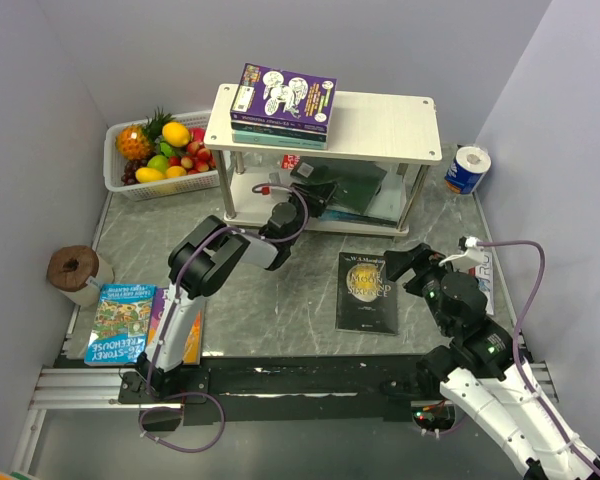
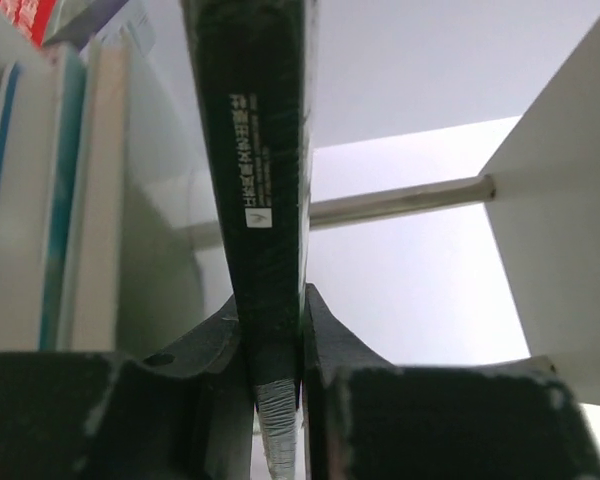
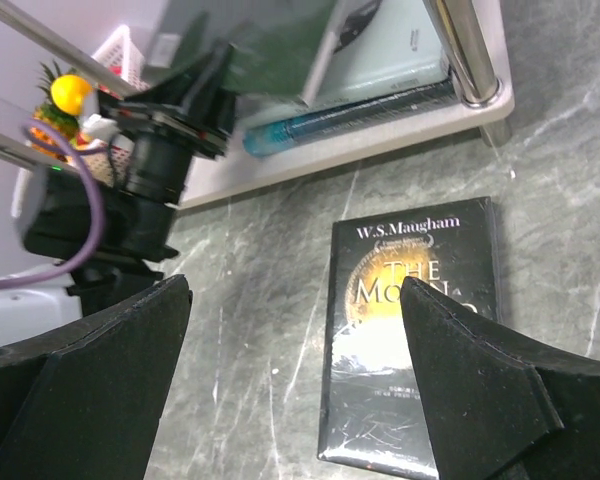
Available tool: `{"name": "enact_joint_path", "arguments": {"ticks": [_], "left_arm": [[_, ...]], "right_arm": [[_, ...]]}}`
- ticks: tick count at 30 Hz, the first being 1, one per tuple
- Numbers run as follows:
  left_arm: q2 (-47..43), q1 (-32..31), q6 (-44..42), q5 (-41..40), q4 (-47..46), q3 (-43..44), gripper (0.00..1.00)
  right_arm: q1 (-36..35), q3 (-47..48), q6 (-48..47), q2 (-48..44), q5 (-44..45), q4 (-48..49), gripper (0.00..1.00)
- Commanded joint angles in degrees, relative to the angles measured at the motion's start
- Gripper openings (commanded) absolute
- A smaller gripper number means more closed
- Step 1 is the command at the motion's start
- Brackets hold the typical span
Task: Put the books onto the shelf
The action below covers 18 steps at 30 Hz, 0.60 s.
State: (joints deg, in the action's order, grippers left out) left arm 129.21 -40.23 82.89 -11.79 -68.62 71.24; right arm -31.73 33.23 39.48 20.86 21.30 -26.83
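The shelf (image 1: pixel 385 128) stands at the back of the table. A purple cartoon book (image 1: pixel 285 94) lies on a small stack on its top board. My left gripper (image 1: pixel 298 207) reaches into the lower tier and is shut on a dark green book (image 1: pixel 346 184). In the left wrist view that book's edge (image 2: pixel 260 150) is clamped between my fingers (image 2: pixel 275 340), next to other books (image 2: pixel 50 200) lying in the tier. A black book with a gold circle (image 3: pixel 410 330) lies flat on the table. My right gripper (image 3: pixel 295 290) hovers open above its right edge, holding nothing.
A blue children's book (image 1: pixel 120 322) and an orange one (image 1: pixel 192 340) lie at the front left beside the left arm's base. A white fruit basket (image 1: pixel 115 178) stands left of the shelf. A brown roll (image 1: pixel 75 268) sits at the left wall, a tape roll (image 1: pixel 468 168) at the back right.
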Motion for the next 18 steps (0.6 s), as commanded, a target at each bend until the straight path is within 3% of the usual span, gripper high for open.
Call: {"name": "enact_joint_path", "arguments": {"ticks": [1,6,18], "left_arm": [[-1.0,-0.9,1.8,2.2,-28.3,0.5,0.27],[-1.1,-1.1,1.8,2.2,-28.4,-0.7,0.43],[-2.8,-1.7,3.1,7.3,-28.0,-8.4,0.63]], "right_arm": [[-0.2,3.0,-0.7,0.6,0.2,1.5,0.93],[-0.1,3.4,-0.5,0.5,0.1,1.3,0.93],[-0.2,3.2,0.2,0.1,-0.6,1.3,0.93]]}}
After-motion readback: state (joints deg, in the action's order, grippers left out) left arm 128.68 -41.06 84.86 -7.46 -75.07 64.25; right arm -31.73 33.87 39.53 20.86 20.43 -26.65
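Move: The left hand already has the green book pinched by its left edge inside the lower shelf; the pile it goes onto is some 8 cm right, 1 cm ahead and 5 cm below. The red books lie about 8 cm ahead and 5 cm below that hand; the black Moon book is roughly 26 cm back, 10 cm right and 18 cm down. From the idle right hand the pile is about 17 cm ahead, 9 cm left and 13 cm down. Left fingers open wide, unpinching the green book, as the hand backs about 3 cm and sinks 2 cm. ##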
